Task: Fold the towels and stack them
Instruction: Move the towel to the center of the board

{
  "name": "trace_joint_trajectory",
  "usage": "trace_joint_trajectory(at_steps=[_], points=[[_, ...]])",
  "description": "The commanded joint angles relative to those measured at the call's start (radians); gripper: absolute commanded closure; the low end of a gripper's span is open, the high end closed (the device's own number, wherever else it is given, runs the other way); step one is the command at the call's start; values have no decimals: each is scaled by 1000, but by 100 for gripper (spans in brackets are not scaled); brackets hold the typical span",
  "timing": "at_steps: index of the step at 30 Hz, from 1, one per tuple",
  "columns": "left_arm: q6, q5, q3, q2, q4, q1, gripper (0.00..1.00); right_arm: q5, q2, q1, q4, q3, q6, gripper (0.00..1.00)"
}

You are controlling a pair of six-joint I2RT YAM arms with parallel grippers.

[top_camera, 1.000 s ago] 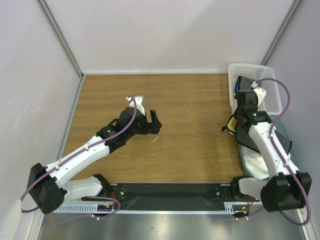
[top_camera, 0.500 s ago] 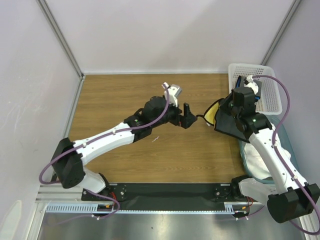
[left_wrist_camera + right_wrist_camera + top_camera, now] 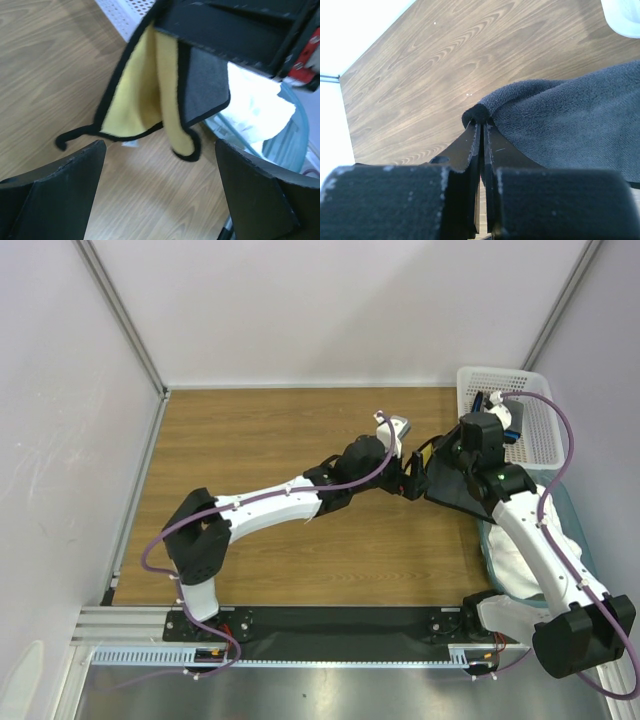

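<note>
My right gripper (image 3: 438, 450) (image 3: 482, 122) is shut on the dark-edged rim of the yellow towel (image 3: 424, 456) (image 3: 135, 95). The towel's other face is dark grey (image 3: 570, 130), and it hangs above the table to the left of the basket. Right beside the hanging towel, my left gripper (image 3: 411, 480) (image 3: 160, 147) is open, and the towel's lower corner dangles just beyond its fingers (image 3: 75, 170). A large white towel (image 3: 520, 560) (image 3: 255, 100) lies crumpled at the right edge under my right arm. In the basket lies a dark cloth with a blue edge (image 3: 482, 400).
The white perforated basket (image 3: 540, 410) (image 3: 125, 12) stands at the back right corner. The white towel lies in a bluish plastic tub. Grey walls close in the wooden table (image 3: 260, 440) on the left, the back and the right.
My left arm has swung far to the right, up to the hanging towel, its jaws still open. My right gripper has carried the yellow towel up and left, away from the right edge.
</note>
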Motion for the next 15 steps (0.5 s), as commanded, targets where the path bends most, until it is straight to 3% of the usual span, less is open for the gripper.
trace_joint_trajectory(at_steps=[1, 5, 8, 12, 14, 15], points=[[-37, -14, 71, 10, 24, -15, 3, 21, -10, 5, 52, -7, 14, 100], [-67, -8, 80, 34, 32, -16, 6, 21, -3, 5, 55, -11, 14, 100], [-79, -23, 104, 63, 9, -18, 16, 17, -2, 7, 65, -10, 17, 100], [-100, -23, 184, 120, -59, -18, 43, 23, 3, 5, 77, -13, 20, 100], [-110, -20, 209, 146, -88, -19, 51, 24, 10, 5, 80, -14, 21, 100], [-108, -18, 225, 151, -94, -18, 60, 20, 19, 5, 82, -14, 21, 100]])
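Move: The towel's hanging near edge, the part to be gripped, is about 4 cm to the left hand's right, 2 cm ahead and 1 cm lower. The right gripper holding the towel is about 6 cm ahead of the left hand, 6 cm right and 4 cm up; the white basket is some 22 cm ahead and 28 cm right, the teal tub about 8 cm back and 32 cm right, both roughly 15 cm lower. From the right hand, that edge lies about 5 cm back, 2 cm left and 5 cm below. The towel's dangling edge is brought between the left fingers as that hand eases about 3 cm to the right, adding about 1 cm forward and down late on, its fingers tipping down some 5 degrees and closing from nearly wide open to under half. The right hand stays put, still pinching the towel aloft. ##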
